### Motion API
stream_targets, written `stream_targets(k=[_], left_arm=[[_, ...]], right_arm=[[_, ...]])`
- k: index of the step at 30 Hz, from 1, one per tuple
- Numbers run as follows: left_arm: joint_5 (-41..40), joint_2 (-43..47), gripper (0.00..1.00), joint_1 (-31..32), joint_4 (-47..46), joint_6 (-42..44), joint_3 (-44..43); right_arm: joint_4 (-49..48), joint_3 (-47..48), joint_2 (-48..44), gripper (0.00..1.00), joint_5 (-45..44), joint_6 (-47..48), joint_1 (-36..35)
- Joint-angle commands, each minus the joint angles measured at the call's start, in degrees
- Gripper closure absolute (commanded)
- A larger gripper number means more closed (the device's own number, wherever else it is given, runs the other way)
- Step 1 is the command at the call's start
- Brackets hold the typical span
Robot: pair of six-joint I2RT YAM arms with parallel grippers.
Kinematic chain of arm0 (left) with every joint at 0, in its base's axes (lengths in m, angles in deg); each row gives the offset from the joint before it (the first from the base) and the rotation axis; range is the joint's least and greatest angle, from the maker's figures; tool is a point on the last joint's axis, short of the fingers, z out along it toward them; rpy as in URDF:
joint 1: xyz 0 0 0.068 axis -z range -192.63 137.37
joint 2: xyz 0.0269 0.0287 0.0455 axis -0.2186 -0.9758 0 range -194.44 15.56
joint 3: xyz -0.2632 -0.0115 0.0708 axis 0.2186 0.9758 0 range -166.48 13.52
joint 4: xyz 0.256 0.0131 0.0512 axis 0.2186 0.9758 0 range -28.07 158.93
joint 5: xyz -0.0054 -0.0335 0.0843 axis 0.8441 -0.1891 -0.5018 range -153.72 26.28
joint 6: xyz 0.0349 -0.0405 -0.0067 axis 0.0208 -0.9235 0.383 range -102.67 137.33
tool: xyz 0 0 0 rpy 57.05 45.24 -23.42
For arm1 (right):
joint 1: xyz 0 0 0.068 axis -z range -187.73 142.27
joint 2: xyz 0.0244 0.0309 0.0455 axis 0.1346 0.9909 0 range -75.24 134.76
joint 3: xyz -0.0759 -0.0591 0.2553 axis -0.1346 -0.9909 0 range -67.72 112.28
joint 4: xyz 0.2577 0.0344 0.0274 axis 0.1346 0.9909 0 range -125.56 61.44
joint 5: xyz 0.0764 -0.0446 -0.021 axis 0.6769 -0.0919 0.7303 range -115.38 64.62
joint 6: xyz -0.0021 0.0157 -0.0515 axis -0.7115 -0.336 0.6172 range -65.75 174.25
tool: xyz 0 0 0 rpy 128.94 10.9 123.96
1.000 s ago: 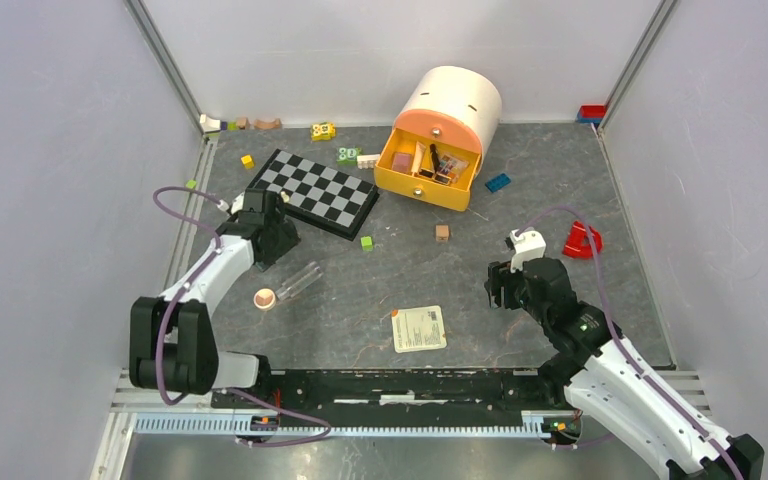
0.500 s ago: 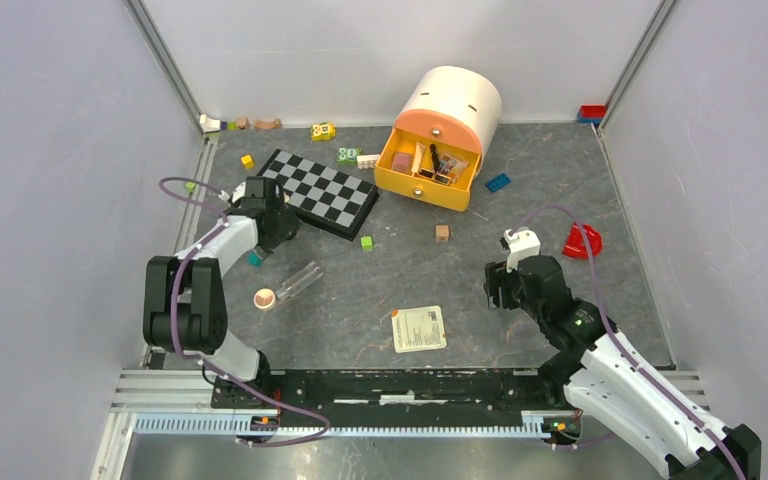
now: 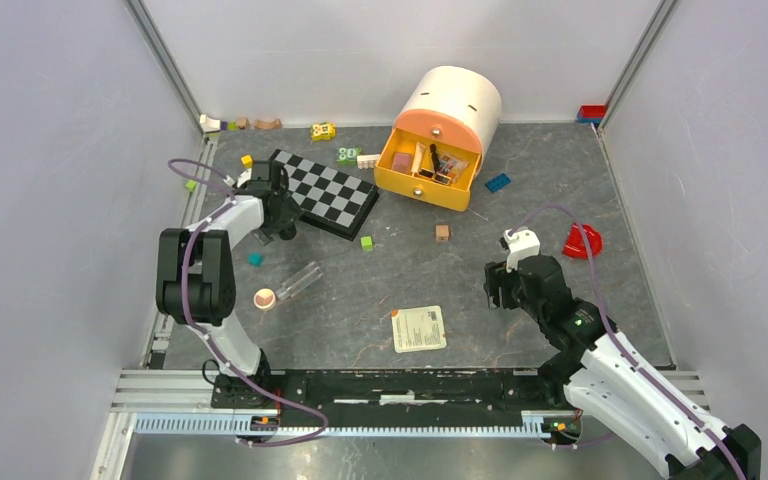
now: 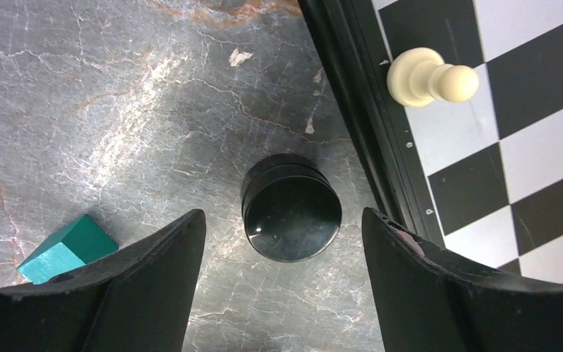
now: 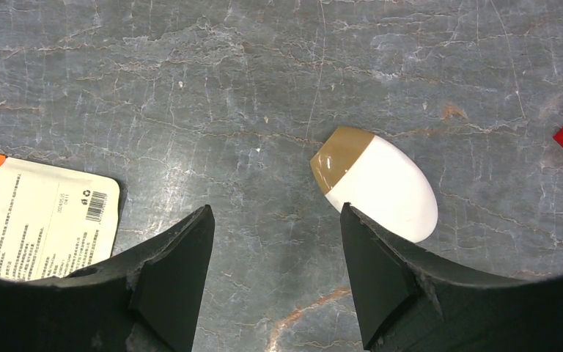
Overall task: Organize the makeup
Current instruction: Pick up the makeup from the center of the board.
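A black round makeup jar (image 4: 291, 207) stands on the table beside the chessboard's edge. My left gripper (image 4: 282, 220) hangs open over it, one fingertip on each side, not touching. A white egg-shaped sponge (image 5: 376, 183) with a tan tip lies just ahead of my open right gripper (image 5: 276, 213), by its right finger. In the top view a clear tube (image 3: 300, 280) and a round peach compact (image 3: 264, 299) lie near the left arm. A yellow drawer (image 3: 430, 172) at the back holds several cosmetics. A cream sachet (image 3: 419, 328) lies front centre.
The black-and-grey chessboard (image 3: 322, 192) lies right of my left gripper (image 3: 283, 226), with a white pawn (image 4: 431, 77) on it. A teal cube (image 4: 66, 248) sits left of the jar. A red piece (image 3: 582, 240) lies right of my right gripper (image 3: 500, 285). Small bricks are scattered along the back.
My left arm has swung toward the back along the chessboard's left edge, uncovering the teal cube, and its jaws have widened. The right arm has barely moved.
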Motion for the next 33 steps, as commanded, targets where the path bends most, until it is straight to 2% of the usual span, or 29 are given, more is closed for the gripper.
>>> stream_targets(k=[1, 5, 9, 17, 27, 33], left_arm=[[-3.0, -1.52, 0.17, -0.16, 1.48, 2.5, -2.22], [-3.19, -3.28, 0.23, -0.19, 1.39, 2.46, -3.11], [-3.11, -4.68, 0.32, -0.15, 1.46, 2.52, -4.06], [-2.62, -3.28, 0.47, -0.13, 1.48, 2.11, -3.03], [-0.14, 8.31, 0.51, 0.88, 1.04, 0.87, 4.28], [5.84, 16.25, 0.53, 2.46, -0.06, -0.2, 7.2]], right_arm=[[-1.32, 1.51, -0.28, 0.29, -0.54, 0.55, -0.19], [-1.62, 1.52, -0.01, 0.29, -0.4, 0.56, -0.15], [-1.44, 1.69, 0.07, 0.29, -0.43, 0.66, -0.23], [-1.59, 1.6, 0.14, 0.29, -0.65, 0.77, -0.22], [-2.23, 1.32, 0.45, 0.29, -0.29, 0.77, -0.21], [-2.47, 1.38, 0.62, 0.29, 0.53, 0.83, -0.22]])
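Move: The makeup, a small black round jar standing on the table, is already between the left hand's open fingers, its middle some 3 cm below them with no offset forward or sideways. From that hand the chessboard's middle is about 9 cm ahead and 5 cm right, the white pawn on it about 7 cm straight ahead, and the teal block about 7 cm back and 6 cm left. From the idle right hand the jar is roughly 18 cm ahead, 38 cm left and 8 cm lower. The left hand sinks about 2 cm almost straight down over the black jar while its wide-open fingers draw together by roughly a third, until the pads pinch the jar from both sides. After a short stay low down with the grip set, the hand keeps its hold and rises at growing speed, nearly 5 cm up from the lowest point and about 3 cm back towards its base, with a slight drift to the right. ##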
